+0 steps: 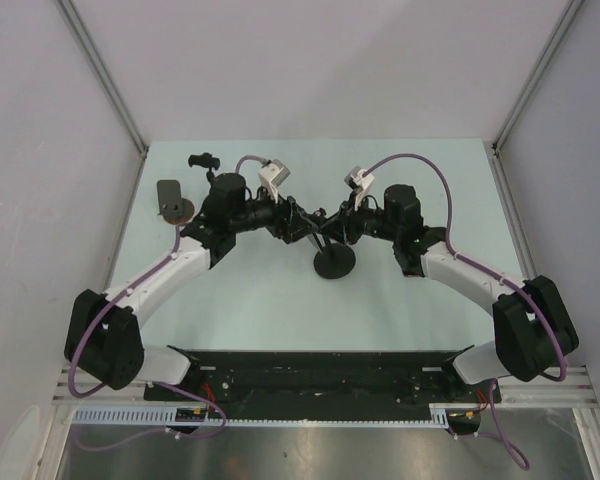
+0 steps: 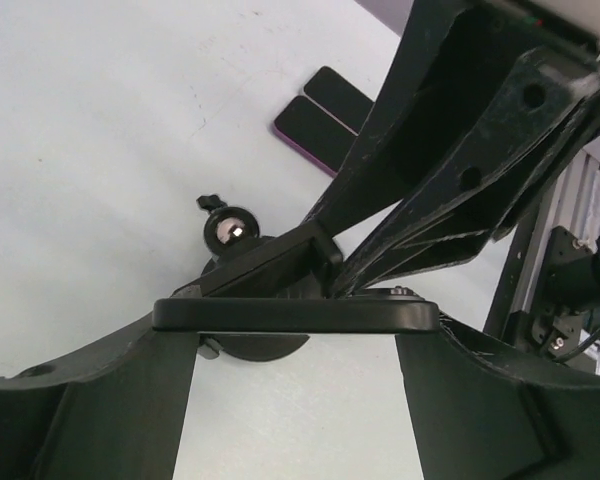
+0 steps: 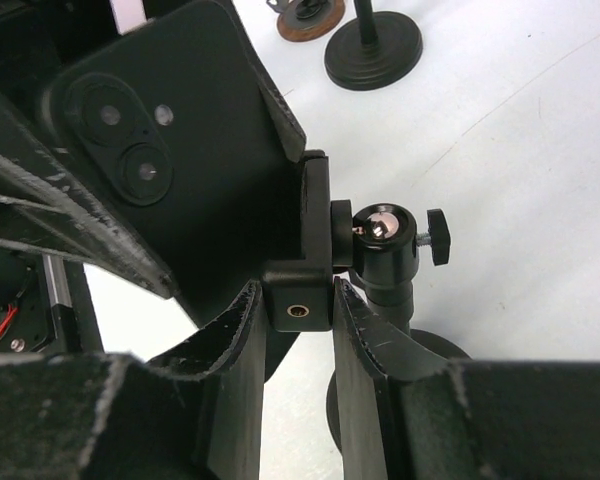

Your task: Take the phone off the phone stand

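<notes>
The black phone lies edge-on across my left gripper, whose two fingers press on its ends. Its back with two camera lenses shows in the right wrist view. It still sits against the clamp block of the black phone stand, which has a ball head and a round base. My right gripper is shut on that clamp block just under the phone. In the top view both grippers, left and right, meet above the stand's base at mid table.
A second small black stand and a brown disc with a dark plate are at the far left; both show in the right wrist view. Two dark flat pads lie on the table beyond the phone.
</notes>
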Robot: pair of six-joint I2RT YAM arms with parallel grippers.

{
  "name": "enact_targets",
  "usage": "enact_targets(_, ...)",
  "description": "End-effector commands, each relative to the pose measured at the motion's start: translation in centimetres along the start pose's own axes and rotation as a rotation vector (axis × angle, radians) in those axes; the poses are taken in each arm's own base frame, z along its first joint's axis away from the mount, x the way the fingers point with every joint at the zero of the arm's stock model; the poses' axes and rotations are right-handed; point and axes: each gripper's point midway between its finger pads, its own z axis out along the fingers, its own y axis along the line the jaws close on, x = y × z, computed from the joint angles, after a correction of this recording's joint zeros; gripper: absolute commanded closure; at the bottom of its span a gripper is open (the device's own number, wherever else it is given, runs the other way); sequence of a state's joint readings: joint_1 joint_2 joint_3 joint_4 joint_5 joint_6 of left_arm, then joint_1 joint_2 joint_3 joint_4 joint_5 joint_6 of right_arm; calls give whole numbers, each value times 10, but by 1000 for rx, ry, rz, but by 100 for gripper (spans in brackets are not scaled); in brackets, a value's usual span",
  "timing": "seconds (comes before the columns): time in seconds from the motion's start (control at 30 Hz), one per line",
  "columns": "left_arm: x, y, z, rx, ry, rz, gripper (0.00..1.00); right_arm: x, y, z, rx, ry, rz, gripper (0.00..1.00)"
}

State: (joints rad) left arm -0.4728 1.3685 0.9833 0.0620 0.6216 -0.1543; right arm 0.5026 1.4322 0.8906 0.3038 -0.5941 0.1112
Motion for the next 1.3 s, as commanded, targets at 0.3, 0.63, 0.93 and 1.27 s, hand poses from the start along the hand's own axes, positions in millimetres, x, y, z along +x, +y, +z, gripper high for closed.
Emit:
enact_targets(0.3,-131,-50,-75,-104,-371,75,100,6,-32,6,184,6,-41,100)
enact_targets(0.63,-134,-12,-110,-322,-444,-49,100,-49,-42,36,96,-221,-122,100)
enact_targets(0.93,-117,0,-110,-383,-407,-101,100,-56,-59,68,20,-244,-115,100)
enact_targets(1.27,-98,14,-96,-411,-371,-277,100,-24,-57,55,37,-70,-109,72)
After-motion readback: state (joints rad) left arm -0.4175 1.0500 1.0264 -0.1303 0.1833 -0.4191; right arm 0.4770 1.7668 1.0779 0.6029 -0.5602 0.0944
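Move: My left hand already holds the phone by one end; its middle lies about 2 cm ahead of the hand and 4 cm to its right. The phone stand's clamp is roughly 7 cm ahead of that hand and 6 cm to its right, slightly lower, with an emptied stand some 22 cm ahead and 26 cm left. From my right hand, already gripping the clamp, the phone is about 3 cm back and 4 cm left; a flat phone lies 27 cm right, 5 cm ahead. I keep the phone gripped and lift my left hand briskly some 13 cm away from the clamp, then swing it about 8 cm to the left, turning it counter-clockwise by some 30 degrees and sinking a few centimetres at the end. My right hand keeps its pinch on the clamp and carries the stand about 9 cm forward and slightly left, tilting a little. ##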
